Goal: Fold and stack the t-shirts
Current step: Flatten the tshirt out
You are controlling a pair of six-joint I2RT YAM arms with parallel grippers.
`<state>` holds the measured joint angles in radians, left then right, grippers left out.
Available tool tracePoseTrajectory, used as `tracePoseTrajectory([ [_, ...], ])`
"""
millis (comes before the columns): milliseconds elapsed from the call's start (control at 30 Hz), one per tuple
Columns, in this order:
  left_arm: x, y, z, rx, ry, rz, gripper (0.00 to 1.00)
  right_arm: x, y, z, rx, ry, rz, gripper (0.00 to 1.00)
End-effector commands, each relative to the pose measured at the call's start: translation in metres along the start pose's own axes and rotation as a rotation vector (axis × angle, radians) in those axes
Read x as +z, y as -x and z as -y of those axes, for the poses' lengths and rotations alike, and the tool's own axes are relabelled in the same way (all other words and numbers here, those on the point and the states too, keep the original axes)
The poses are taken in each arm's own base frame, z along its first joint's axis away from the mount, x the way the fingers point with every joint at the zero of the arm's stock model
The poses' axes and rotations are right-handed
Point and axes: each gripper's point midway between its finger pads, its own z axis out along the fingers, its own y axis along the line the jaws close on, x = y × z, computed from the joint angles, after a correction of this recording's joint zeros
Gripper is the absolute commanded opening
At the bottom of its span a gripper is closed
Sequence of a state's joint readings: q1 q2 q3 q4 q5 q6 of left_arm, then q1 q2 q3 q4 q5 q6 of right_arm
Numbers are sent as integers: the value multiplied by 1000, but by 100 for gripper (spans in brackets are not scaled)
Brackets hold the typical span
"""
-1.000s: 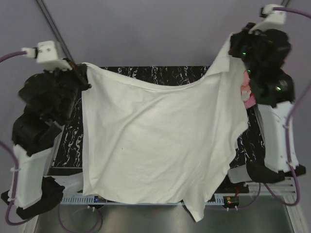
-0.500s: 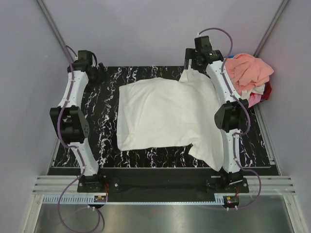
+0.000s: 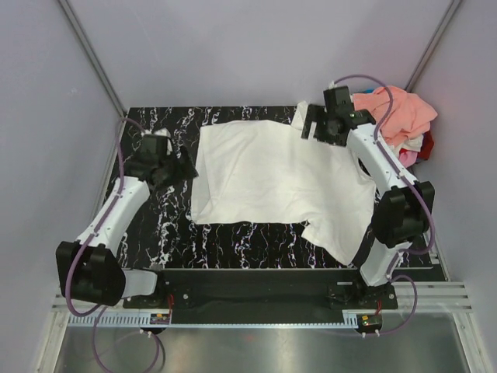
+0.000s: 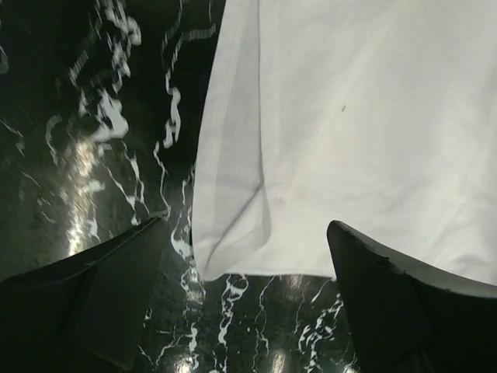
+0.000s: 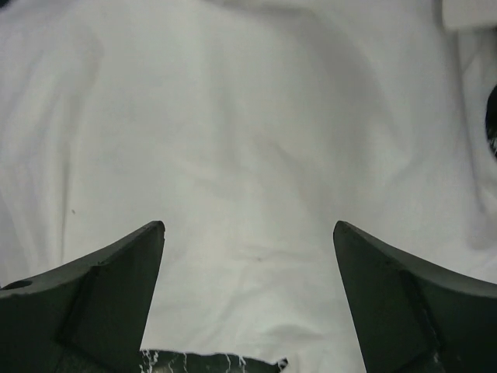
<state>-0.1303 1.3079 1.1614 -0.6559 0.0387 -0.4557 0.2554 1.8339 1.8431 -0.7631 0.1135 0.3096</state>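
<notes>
A white t-shirt (image 3: 272, 175) lies spread out on the black marbled table (image 3: 167, 229), with one sleeve (image 3: 342, 233) hanging toward the near right. My left gripper (image 3: 185, 168) is open just off the shirt's left edge. In the left wrist view that gripper (image 4: 247, 225) hovers over the shirt's corner (image 4: 233, 249) with nothing between its fingers (image 4: 116, 295). My right gripper (image 3: 312, 129) is open above the shirt's far right part. In the right wrist view that gripper (image 5: 248, 225) has mostly white cloth (image 5: 248, 116) lying below it.
A heap of other t-shirts sits at the table's back right: salmon-peach (image 3: 397, 109) on top, pink (image 3: 405, 158) and red (image 3: 427, 145) below. Grey walls close in the table on three sides.
Both grippers held the white t-shirt up by its corners and have let go. It now lies flat on the table. The left arm has swung in to the shirt's left edge.
</notes>
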Motion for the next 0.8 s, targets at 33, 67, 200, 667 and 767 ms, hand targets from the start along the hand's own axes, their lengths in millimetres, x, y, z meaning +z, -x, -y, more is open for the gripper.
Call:
tracePoseTrajectory([
  [33, 26, -53, 19, 8, -50, -54, 91, -2, -64, 8, 139, 12, -94, 97],
  [67, 31, -69, 17, 22, -32, -86, 91, -5, -88, 15, 151, -2, -135, 96],
  [200, 46, -99, 18, 39, -45, -128, 87, -17, -137, 28, 190, -15, -220, 96],
  [667, 110, -96, 28, 56, -27, -169, 64, -56, -182, 36, 216, 58, -217, 94],
  [767, 118, -100, 30, 41, -40, -175, 59, -54, -189, 38, 215, 62, -216, 93],
])
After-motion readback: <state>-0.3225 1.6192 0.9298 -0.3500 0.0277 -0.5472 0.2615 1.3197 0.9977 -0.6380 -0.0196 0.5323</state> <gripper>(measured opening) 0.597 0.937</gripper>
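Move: Over the white shirt's left edge, the left hand has the turned-over flap about 5 cm back, 6 cm to its right and 18 cm below; the shirt's near-left corner is about 9 cm back and 3 cm right. From the right hand, the notch in the near hem lies about 26 cm back, 1 cm left and 22 cm below, with the near-right sleeve's end roughly 37 cm back and 9 cm right at that same depth. Sinking some 15 cm towards the flap, the left hand first swings back and right, then eases about 5 cm forward again while still lowering; it tips steeper and its fingers narrow from wide open to a little over half. The empty right hand draws back about 17 cm towards the near hem, dropping about 13 cm before rising a few, its wrist tipping down and rolling slightly, fingers wide. ##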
